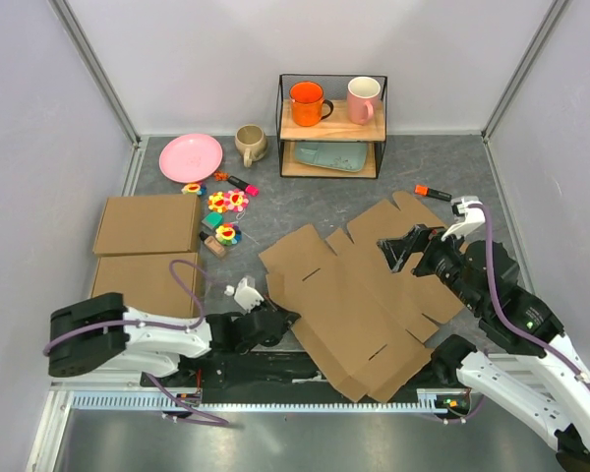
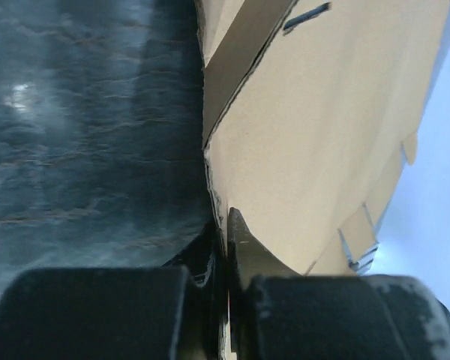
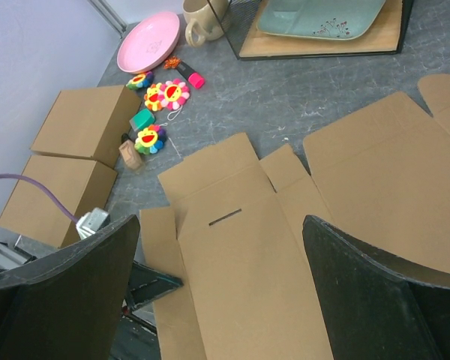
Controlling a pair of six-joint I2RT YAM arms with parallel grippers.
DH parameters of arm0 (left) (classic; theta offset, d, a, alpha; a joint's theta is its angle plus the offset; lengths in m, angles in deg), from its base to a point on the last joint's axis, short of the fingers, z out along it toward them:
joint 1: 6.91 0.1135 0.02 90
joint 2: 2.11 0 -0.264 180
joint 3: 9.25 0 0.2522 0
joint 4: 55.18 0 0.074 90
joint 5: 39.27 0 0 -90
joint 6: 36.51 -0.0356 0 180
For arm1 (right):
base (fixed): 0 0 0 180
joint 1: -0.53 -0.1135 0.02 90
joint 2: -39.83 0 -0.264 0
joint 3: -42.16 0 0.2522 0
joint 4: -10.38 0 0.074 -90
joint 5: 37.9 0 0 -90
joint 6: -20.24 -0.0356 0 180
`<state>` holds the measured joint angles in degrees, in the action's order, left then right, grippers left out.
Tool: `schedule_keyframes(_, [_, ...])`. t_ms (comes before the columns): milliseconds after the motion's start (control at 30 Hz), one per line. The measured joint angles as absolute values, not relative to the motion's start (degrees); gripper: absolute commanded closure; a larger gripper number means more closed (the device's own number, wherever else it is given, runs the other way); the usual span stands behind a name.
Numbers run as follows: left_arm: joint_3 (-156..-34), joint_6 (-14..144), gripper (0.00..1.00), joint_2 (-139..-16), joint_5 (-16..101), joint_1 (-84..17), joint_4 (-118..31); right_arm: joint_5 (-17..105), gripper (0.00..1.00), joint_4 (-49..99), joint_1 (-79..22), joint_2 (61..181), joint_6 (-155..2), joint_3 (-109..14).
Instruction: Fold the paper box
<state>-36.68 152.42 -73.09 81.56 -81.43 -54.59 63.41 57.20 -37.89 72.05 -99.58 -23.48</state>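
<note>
The paper box lies as a flat brown die-cut sheet with flaps and slits across the middle of the grey table. My left gripper sits low at the sheet's left edge. The left wrist view shows this gripper shut on that thin cardboard edge. My right gripper hovers over the right part of the sheet. Its jaws stand wide open and empty, and the right wrist view shows the gripper above the slotted panel.
Two ready-made flat brown boxes lie edge to edge at the left. Behind them are a pink plate, a beige mug and small flower toys. A wire shelf holds two mugs. An orange marker lies at the right.
</note>
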Motion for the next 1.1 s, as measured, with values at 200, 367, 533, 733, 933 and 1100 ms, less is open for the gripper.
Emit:
schedule_keyframes(200, [-47.02,133.15,0.98,-56.83,81.97,-80.67,-39.73,63.56,0.02,59.25,-37.89,73.13,-98.53,-26.48])
schedule_keyframes(367, [-70.98,105.98,0.98,-48.0,75.7,-76.25,-28.6,63.96,0.02,60.13,-37.89,76.51,-95.01,-37.8])
schedule_keyframes(533, [-96.2,88.56,0.98,-53.7,63.24,-67.03,-18.74,63.98,0.02,59.82,-37.89,76.78,-92.41,-43.57])
schedule_keyframes(733, [-101.38,80.95,0.98,-57.53,36.82,-49.45,-10.15,63.13,0.02,59.98,-37.89,76.69,-91.54,-44.16])
schedule_keyframes(933, [-98.85,78.4,0.98,-64.63,13.32,-41.3,-10.94,61.23,0.02,60.17,-37.89,76.29,-91.12,-43.07])
schedule_keyframes(1100, [-98.47,79.31,0.98,-66.78,3.18,-41.17,-12.3,60.48,0.02,60.52,-37.89,76.34,-90.73,-42.13])
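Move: The left hand already has its fingers shut on the left, near edge of the flat paper box, whose middle lies about 16 cm to its right and 4 cm ahead, a couple of centimetres lower. Of the neighbours, the wooden block stands some 18 cm left and 17 cm ahead, the near carton roughly 35 cm left and 8 cm ahead. From the open, empty right hand, the paper box's middle is about 29 cm below, 4 cm left and 3 cm back. Keeping its pinch on the cardboard edge, the left hand hauls it fast, almost straight up off the table by about 40 cm while the fingers tip up some 50 degrees, then sinks back roughly 7 cm as the wrist swings clockwise until the fingers point to the right. The right hand, open and empty, rises about 12 cm above where it hovered and tips its fingers up a little, then eases down a centimetre or two. ##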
